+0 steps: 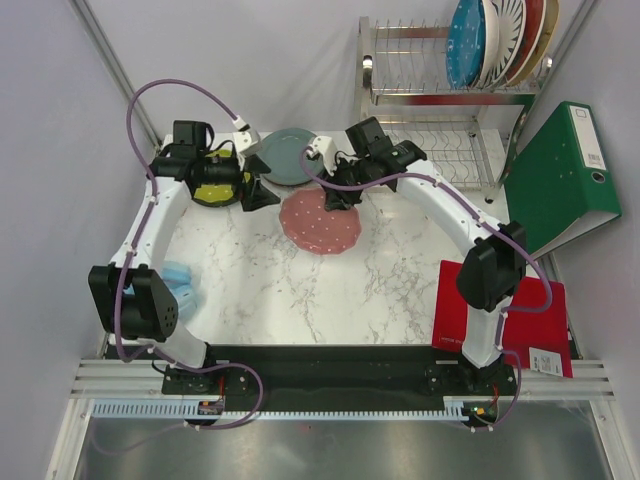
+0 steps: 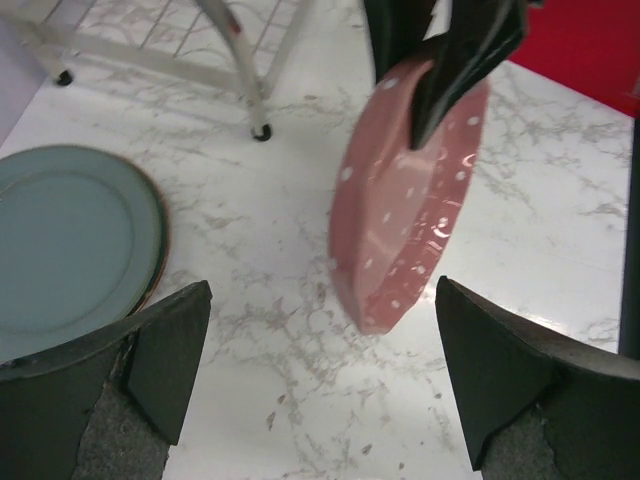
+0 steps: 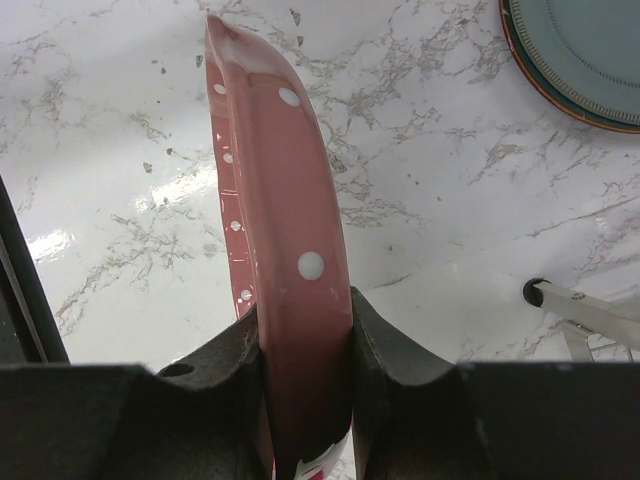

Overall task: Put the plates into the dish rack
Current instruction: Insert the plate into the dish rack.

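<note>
The pink plate with white dots (image 1: 322,225) (image 3: 275,170) is tilted over the marble table, its far rim clamped between my right gripper's (image 1: 338,198) (image 3: 305,370) jaws. From the left wrist view the pink plate (image 2: 400,230) hangs slanted, its low rim close to the table. My left gripper (image 1: 260,188) (image 2: 320,385) stands open just left of it, with the plate's rim in view between its fingers (image 2: 165,360). A grey-blue plate (image 1: 290,157) (image 2: 70,235) (image 3: 585,50) lies flat behind. A lime plate (image 1: 213,188) sits under my left wrist. The dish rack (image 1: 440,100) holds a teal plate (image 1: 466,42) and others on its upper tier.
A green binder (image 1: 562,175) leans at the right beside the rack. A red book (image 1: 500,315) lies at the front right near my right arm's base. A light blue cloth (image 1: 180,285) lies at the front left. A rack leg (image 2: 250,85) (image 3: 560,297) stands near the plates.
</note>
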You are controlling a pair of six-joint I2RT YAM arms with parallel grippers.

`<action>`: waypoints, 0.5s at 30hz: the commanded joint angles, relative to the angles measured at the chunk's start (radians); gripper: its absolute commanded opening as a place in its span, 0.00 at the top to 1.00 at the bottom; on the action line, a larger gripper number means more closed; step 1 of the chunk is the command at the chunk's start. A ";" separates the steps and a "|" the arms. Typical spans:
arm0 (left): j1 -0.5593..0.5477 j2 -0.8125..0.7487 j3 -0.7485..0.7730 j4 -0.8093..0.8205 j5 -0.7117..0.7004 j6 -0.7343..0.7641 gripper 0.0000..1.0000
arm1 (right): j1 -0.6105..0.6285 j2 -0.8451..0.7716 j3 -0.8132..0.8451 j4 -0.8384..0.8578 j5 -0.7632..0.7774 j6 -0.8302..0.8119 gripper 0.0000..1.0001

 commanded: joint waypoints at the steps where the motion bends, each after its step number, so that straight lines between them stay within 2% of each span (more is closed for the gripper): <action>1: -0.080 -0.021 -0.037 -0.030 0.074 0.024 0.00 | -0.002 -0.086 0.055 0.086 -0.079 -0.009 1.00; 8: -0.137 0.063 -0.019 -0.030 0.094 0.027 0.00 | 0.000 -0.105 0.065 0.101 -0.116 -0.006 1.00; 11: -0.141 0.105 -0.001 -0.035 0.109 0.027 0.08 | 0.000 -0.115 0.067 0.118 -0.118 0.007 1.00; 12: -0.141 0.111 0.007 -0.040 0.119 0.027 0.16 | 0.000 -0.118 0.068 0.121 -0.118 0.007 1.00; 15: -0.141 0.143 0.032 -0.053 0.131 0.023 0.28 | 0.003 -0.132 0.062 0.124 -0.121 0.002 1.00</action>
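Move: Out to the left hand's right and nearer the base hangs the pink dotted plate, its middle about 13 cm right, 7 cm back and 6 cm below that hand. The grey-blue plate lies some 13 cm ahead of the left hand, 5 cm right, and the green plate 7 cm ahead, 18 cm left, both about 14 cm lower. From the right hand, which already grips the pink plate's rim, its middle is roughly 6 cm back, 5 cm left and 5 cm down. Bringing its open fingers to the pink plate's free edge, the left hand travels about 6 cm right and 3 cm back, and also sinks some 4–5 cm, mostly in the later part. It turns about 10 degrees clockwise and rolls about as much; the fingers start to close around the edge, no grip visible yet. The right hand keeps its pinch on the rim nearly in place, rising about 1 cm. ##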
